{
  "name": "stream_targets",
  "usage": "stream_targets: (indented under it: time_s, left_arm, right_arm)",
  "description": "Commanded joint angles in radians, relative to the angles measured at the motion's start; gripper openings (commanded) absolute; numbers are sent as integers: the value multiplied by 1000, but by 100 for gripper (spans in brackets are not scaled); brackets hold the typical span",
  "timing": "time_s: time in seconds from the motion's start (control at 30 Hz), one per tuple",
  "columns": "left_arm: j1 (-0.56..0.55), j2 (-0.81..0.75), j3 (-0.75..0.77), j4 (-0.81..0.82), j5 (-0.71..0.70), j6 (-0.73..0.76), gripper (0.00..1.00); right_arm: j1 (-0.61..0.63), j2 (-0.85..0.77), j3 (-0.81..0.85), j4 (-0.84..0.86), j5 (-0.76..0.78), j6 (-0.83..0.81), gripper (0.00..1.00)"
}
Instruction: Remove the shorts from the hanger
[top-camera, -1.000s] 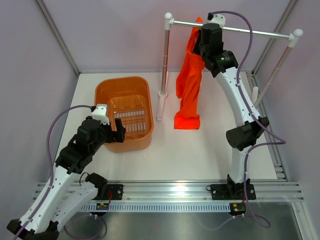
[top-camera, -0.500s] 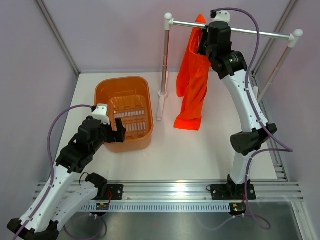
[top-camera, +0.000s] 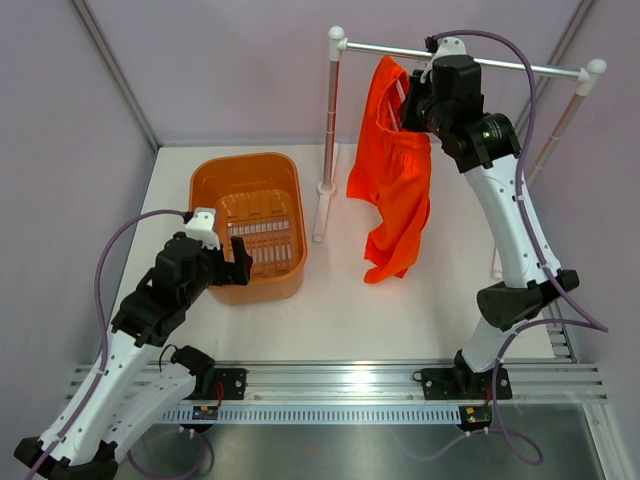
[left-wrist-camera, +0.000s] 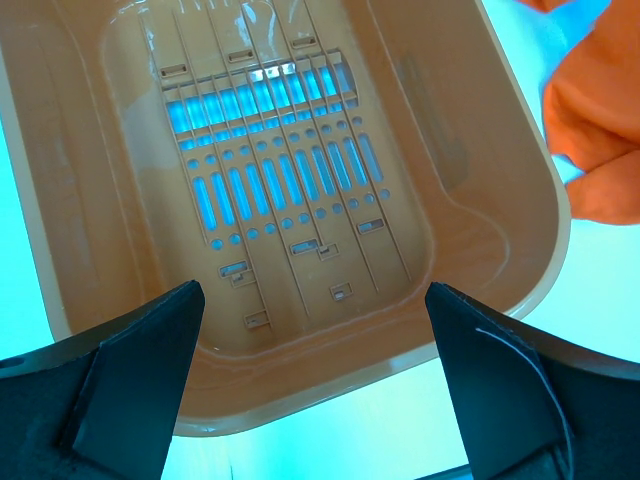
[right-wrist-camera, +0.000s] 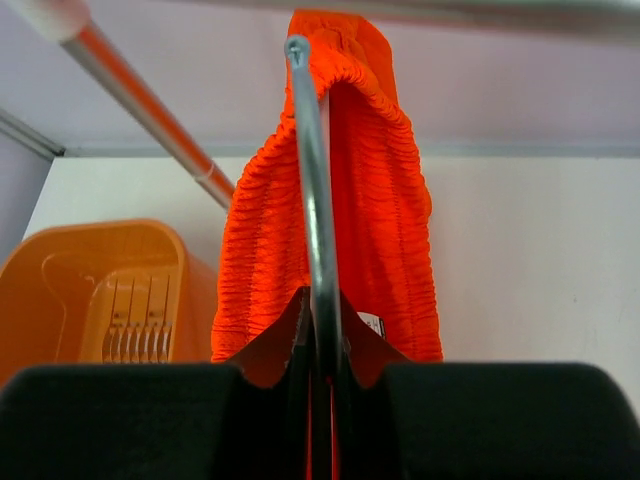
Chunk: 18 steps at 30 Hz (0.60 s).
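Observation:
The red-orange shorts hang limp from the hanger, whose pale strip shows at their waistband, just below the silver rail. My right gripper is shut on the hanger's metal hook, which runs up between the fingers in the right wrist view, with the shorts draped behind it. The shorts' lower hem hangs above the table. My left gripper is open and empty over the near rim of the orange basket.
The rail's left post stands between basket and shorts; its right post leans at the far right. The left wrist view looks down into the basket, with a fold of shorts at the upper right. Walls close both sides.
My right arm has swung right and nearer, carrying hanger and shorts along under the rail. The shorts' hem has lifted off the table and swung. The left arm has not moved.

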Motion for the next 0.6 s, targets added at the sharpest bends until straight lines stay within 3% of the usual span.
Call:
stream_targets:
  time_s: [0.0,0.2,0.33,0.43,0.5,0.57]
  left_arm:
    - [2,-21,1,49,54,8,99]
    - [2,-58,12,95,200,16,99]
    - [-4,-6,110,112,264,-37,99]
    - [-65,70,237,126,240,-64,99]
    - [-124,144,339,130,151,-67,99]
    - [-242,205,407,132,68,-62,99]
  right_arm:
    - [11,-147,-97,59,-91,15,0]
    - [18,-288,-295,69,-165,11,0]
    - [60,-383,-421,83,-160,-2,0]
    - [120,-449,-504,91,-113,-16,0]
    - [151,-507,-572,105,-88,-19,0]
    - [195,-548,-620,121,-62,-14,0]
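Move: Already off the rail, the hanger is in the right fingers; the middle of the shorts hangs about 21 cm below that hand, 2 cm back and 2 cm to its left. The rail's middle is roughly 12 cm ahead of the right hand, 9 cm to its right and 5 cm above. From the left hand the shorts lie some 21 cm ahead, 34 cm to the right and about level, while the orange basket is straight ahead about 16 cm and 15 cm below. Still pinching the hanger near its hook, the right hand draws the shorts back from the rail, about 14 cm towards the base and some 5 cm down, veering slightly left late on and turning about 15 degrees counter-clockwise. The empty left hand, kept wide open, starts slowly rightward, then climbs about 10 cm while going 7 cm right towards the shorts, turning some 15 degrees clockwise, without touching them. ##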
